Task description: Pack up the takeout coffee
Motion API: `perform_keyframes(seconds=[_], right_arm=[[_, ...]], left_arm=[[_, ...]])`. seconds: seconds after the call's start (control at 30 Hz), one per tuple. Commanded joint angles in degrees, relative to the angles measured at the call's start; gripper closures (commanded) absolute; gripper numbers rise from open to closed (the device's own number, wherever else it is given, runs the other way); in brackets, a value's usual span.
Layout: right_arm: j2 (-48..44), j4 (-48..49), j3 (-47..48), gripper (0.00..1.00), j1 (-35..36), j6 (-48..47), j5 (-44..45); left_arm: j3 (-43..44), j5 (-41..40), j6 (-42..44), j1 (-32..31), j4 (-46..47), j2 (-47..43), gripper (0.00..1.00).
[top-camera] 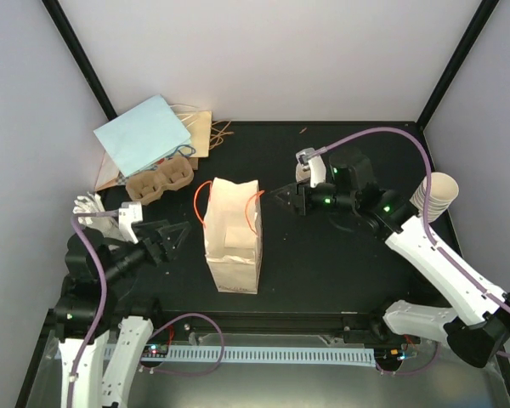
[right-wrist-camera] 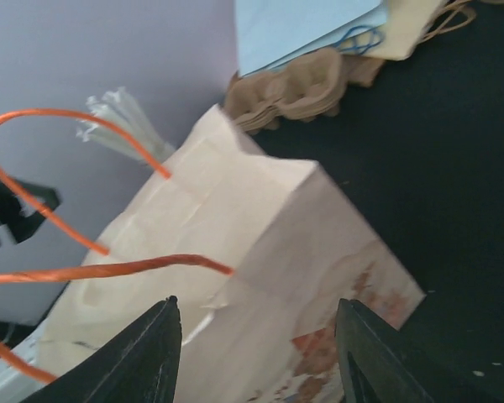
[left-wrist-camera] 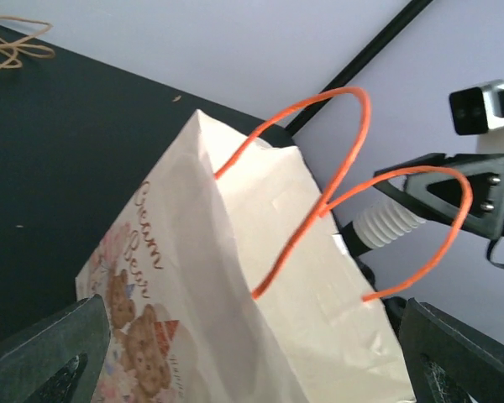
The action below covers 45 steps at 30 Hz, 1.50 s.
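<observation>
No takeout coffee shows in any view. The printed cream paper bag (top-camera: 231, 242) stands upright mid-table with its orange handles (top-camera: 201, 202) up. My left gripper (top-camera: 172, 236) is open a short way left of the bag and apart from it. In the left wrist view the bag (left-wrist-camera: 235, 319) fills the space beyond the wide jaws of the left gripper (left-wrist-camera: 250, 312). My right gripper (top-camera: 282, 196) is open just right of the bag's top edge, holding nothing. In the right wrist view the bag (right-wrist-camera: 260, 235) lies beyond the spread fingers of the right gripper (right-wrist-camera: 257, 306).
A brown pulp cup tray (top-camera: 159, 183) sits at the back left, in front of a light blue bag (top-camera: 143, 134) and tan bags. A stack of lidless paper cups (top-camera: 433, 195) stands at the right edge. White plastic pieces (top-camera: 88, 206) lie by the left arm.
</observation>
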Motion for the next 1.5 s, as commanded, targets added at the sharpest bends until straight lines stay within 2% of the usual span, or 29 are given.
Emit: perform_keyframes(seconds=[0.0,0.2,0.3,0.4,0.47,0.6,0.73,0.87,0.9,1.1,1.17,1.27,1.3,1.47], right_arm=[[-2.7,-0.2,-1.4,0.47,0.1,-3.4,11.1],[-7.8,3.5,-7.1,0.42,0.1,-6.4,24.2],[-10.1,5.6,-10.8,0.49,-1.0,-9.9,28.5],[-11.4,6.1,-12.6,0.39,-3.4,-10.9,32.1],[-11.3,5.8,-13.2,0.32,-5.3,-11.4,33.8],[-10.4,5.0,-14.2,0.28,-9.4,-10.5,39.4],[-13.9,11.8,-21.8,0.18,-12.5,-12.0,43.9],[-19.4,23.6,-31.6,0.05,-14.9,-13.6,48.3],[-20.3,26.8,-33.9,0.01,-15.5,-14.4,48.6],[-20.7,37.8,-40.7,0.0,-20.1,-19.8,45.0],[-20.8,41.0,-42.6,0.0,-22.9,-20.4,40.7],[-20.8,47.3,-46.6,0.0,-27.6,-21.9,34.2],[-20.9,49.4,-47.9,0.01,-28.7,-22.2,33.1],[-18.1,61.6,-53.7,0.02,-31.7,-25.9,31.3]], left_arm=[[0.1,4.2,-4.0,-0.4,-1.4,-1.4,0.04],[1.2,3.4,0.0,-0.4,-6.0,2.1,0.05],[2.0,3.0,1.6,-1.4,-6.9,4.7,0.05],[2.9,0.3,2.0,-4.4,-6.7,6.7,0.05],[3.5,-2.1,1.3,-8.2,-6.0,8.0,0.06],[5.1,-12.5,-1.7,-20.9,-4.9,10.7,0.08],[6.1,-24.5,-4.3,-31.3,-5.8,14.0,0.09],[8.3,-35.4,-6.1,-36.5,-9.4,19.6,0.2],[8.8,-37.4,-6.1,-37.1,-9.7,20.4,0.26],[11.3,-43.1,-4.1,-37.6,-9.7,23.5,0.65],[12.5,-44.5,-3.2,-37.6,-9.6,24.3,0.8],[13.6,-45.7,-1.9,-37.5,-8.7,25.1,0.95],[13.8,-46.0,-1.7,-37.5,-8.3,25.3,0.98],[12.6,-47.1,-1.3,-37.5,-3.4,24.6,0.98]])
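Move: The bag's middle lies about 14 cm to the left hand's right, some 7 cm ahead and 16 cm below; the cardboard cup tray is roughly 25 cm ahead of that hand, 6 cm to its left and near table level. From the right hand, the black cup stack is about 14 cm ahead, 18 cm to the right and 26 cm down, with the white cup stack 10 cm to the left of it; the bag's middle is 11 cm to this hand's left, 6 cm back and 16 cm below. Down and to the right first, then forward about 5 cm with a slight drift back left, the left hand reaches the upright bag's left rim, its left side rolling up some 20 degrees; the wide-open fingers shut there and pinch the paper edge beside the orange handle. The right hand sweeps about 26 cm right, also dropping and going forward, away from the bag to the cups, turning clockwise to face forward and opening fully, touching nothing. ##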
